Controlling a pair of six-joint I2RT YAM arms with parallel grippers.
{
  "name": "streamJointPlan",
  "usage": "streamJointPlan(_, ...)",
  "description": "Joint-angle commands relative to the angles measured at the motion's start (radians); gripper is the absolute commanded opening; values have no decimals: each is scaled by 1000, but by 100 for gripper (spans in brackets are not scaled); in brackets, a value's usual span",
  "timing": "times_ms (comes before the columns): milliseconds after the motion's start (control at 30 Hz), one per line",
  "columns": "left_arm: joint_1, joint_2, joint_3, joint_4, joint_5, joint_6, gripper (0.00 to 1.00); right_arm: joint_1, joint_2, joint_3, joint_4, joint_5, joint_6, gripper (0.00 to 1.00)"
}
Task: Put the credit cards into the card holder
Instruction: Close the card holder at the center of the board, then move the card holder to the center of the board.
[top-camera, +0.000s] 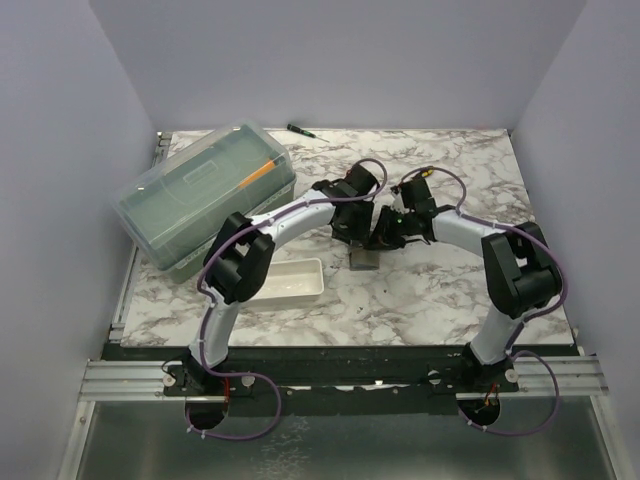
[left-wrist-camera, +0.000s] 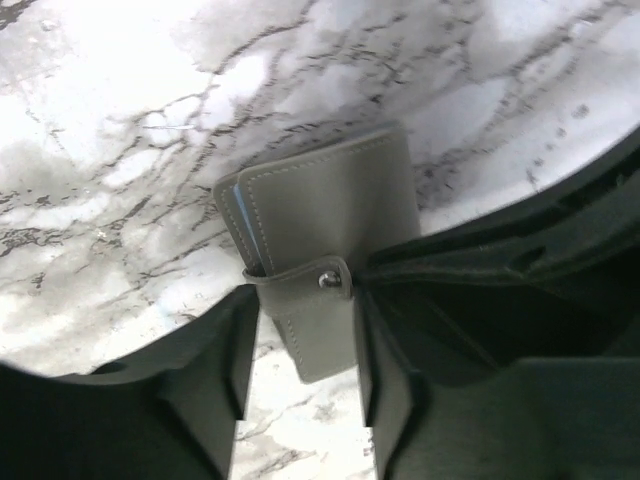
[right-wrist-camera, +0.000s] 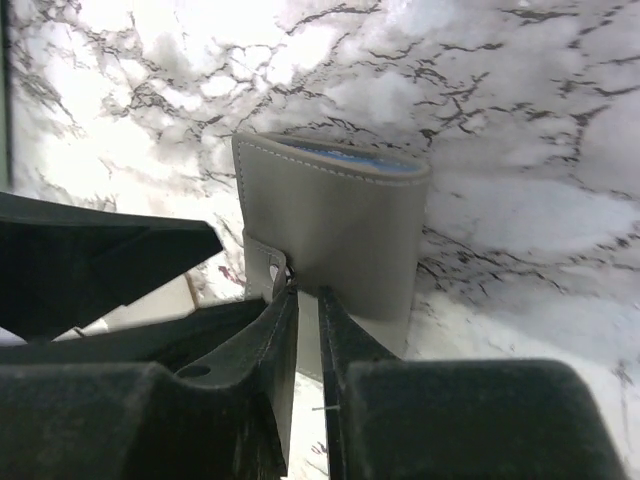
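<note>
The card holder (left-wrist-camera: 325, 200), a small grey wallet, lies folded on the marble with its strap snapped over it. Thin bluish edges of the credit cards (right-wrist-camera: 345, 158) show inside its fold. My left gripper (left-wrist-camera: 302, 300) is open. Its fingers straddle the holder's narrow end, with marble showing on the left side. My right gripper (right-wrist-camera: 305, 292) has its jaws only a narrow slit apart, with the tips at the strap's snap. In the top view both grippers meet over the card holder (top-camera: 362, 261).
A white oblong tray (top-camera: 290, 282) lies left of the holder, under the left arm. A big translucent greenish lidded box (top-camera: 205, 195) stands at the back left. A dark pen-like tool (top-camera: 300, 129) lies by the back wall.
</note>
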Motion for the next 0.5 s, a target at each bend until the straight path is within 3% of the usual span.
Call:
streamJointPlan(0,5,-148,1,45,146,18,54,12,-82,46,-171,141,-59,22)
streamJointPlan(267,48,-490,-153,55,165,136,68,12,-221,22,-217,171,-93,54)
streamJointPlan(467,49,-730,-220,125,116,203,77,12,-433,21,-287,276,-119,75)
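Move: The card holder lies folded on the table just under both hands: its middle is about 3 cm below the left hand, 1 cm back and 2 cm to its right. From the right hand, it is some 4 cm to the left, 1 cm back and 2 cm down. The white tray sits about 21 cm left and 9 cm back of the left hand. The yellow screwdriver lies some 16 cm ahead and 7 cm right of the right hand. No press on the card holder goes on: the left fingers, already clear of its strap, rise fast by about 22 cm, drifting left and back, while they open wider and swing some 30 degrees outward to point more forward and right. The right hand backs off too, up 8 cm and rightward off the holder, its nearly shut fingers spreading well open; whether its tips still touched at first can't be seen. ##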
